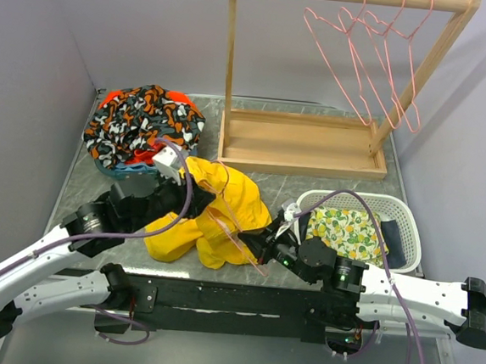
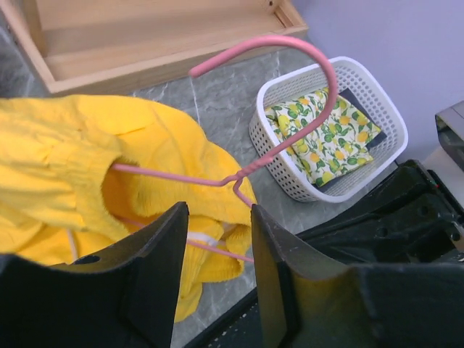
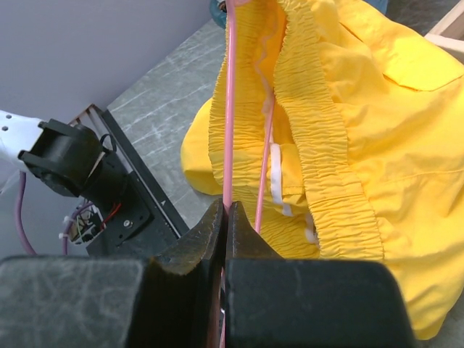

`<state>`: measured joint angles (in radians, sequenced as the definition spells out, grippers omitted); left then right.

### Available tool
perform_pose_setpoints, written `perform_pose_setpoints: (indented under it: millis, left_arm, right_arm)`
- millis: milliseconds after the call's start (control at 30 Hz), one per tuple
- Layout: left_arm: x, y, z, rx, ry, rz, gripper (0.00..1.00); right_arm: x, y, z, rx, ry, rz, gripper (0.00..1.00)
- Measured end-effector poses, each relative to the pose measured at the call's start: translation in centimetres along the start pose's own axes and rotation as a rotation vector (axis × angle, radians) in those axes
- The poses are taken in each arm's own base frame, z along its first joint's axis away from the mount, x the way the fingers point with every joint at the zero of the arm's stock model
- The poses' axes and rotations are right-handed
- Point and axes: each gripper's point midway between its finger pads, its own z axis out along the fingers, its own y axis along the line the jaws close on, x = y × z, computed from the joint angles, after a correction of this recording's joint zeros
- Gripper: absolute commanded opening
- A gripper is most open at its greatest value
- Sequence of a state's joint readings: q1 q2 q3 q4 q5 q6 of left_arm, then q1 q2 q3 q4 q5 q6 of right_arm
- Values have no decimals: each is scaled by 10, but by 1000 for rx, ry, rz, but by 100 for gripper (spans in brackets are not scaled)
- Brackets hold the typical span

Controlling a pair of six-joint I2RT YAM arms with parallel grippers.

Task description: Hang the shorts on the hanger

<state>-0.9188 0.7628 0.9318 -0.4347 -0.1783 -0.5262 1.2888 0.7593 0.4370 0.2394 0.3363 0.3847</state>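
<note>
The bright yellow shorts (image 1: 215, 209) lie crumpled in the middle of the table, also seen in the left wrist view (image 2: 65, 152) and the right wrist view (image 3: 377, 145). The pink wire hanger (image 2: 319, 72) is threaded through their waistband, with its hook sticking out toward the basket. My right gripper (image 3: 225, 210) is shut on the hanger's wire (image 3: 229, 109) just below the waistband, at the shorts' near right edge (image 1: 250, 242). My left gripper (image 2: 217, 210) hovers open over the shorts (image 1: 197, 199), with nothing between its fingers.
A wooden rack (image 1: 302, 145) stands at the back with several pink hangers (image 1: 381, 66) on its rail. At the right, a white basket (image 1: 398, 213) holds a lemon-print cloth (image 1: 347, 232). A black, orange and white patterned garment (image 1: 141, 126) is piled at the back left.
</note>
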Motion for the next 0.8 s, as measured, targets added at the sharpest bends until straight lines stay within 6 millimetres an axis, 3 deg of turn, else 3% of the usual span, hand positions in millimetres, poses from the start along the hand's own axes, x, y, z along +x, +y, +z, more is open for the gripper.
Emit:
perform_pose_setpoints:
  millis: [300, 800]
  left_arm:
    - [3, 0, 41, -69, 39, 150, 50]
    - [4, -6, 57, -67, 42, 228, 50]
  right_arm:
    - [1, 0, 1, -3, 6, 2, 0]
    - [2, -4, 1, 8, 10, 9, 0]
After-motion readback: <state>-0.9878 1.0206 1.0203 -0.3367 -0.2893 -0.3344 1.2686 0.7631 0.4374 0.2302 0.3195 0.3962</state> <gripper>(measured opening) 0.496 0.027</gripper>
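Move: The hanger's neck, just under the hook, lies about 5 cm ahead of my left hand, 5 cm to its right and 2 cm lower, right off my open fingertips. The yellow shorts lie heaped about 4 cm ahead, level sideways and some 20 cm below; the white basket's middle is roughly 43 cm to the right and 5 cm ahead, about as low. From my right hand the neck is about 10 cm ahead, 7 cm left and 5 cm up. I slide my open left fingers about 5 cm right and forward, sinking slightly, so that they come around the hanger's neck below the hook; on the way my wrist rolls some 10 degrees, its left side rising. The reach slows to a creep after the first half, and the fingers don't close. My right fingers keep their pinch on the hanger's side arm and hold it in place. ##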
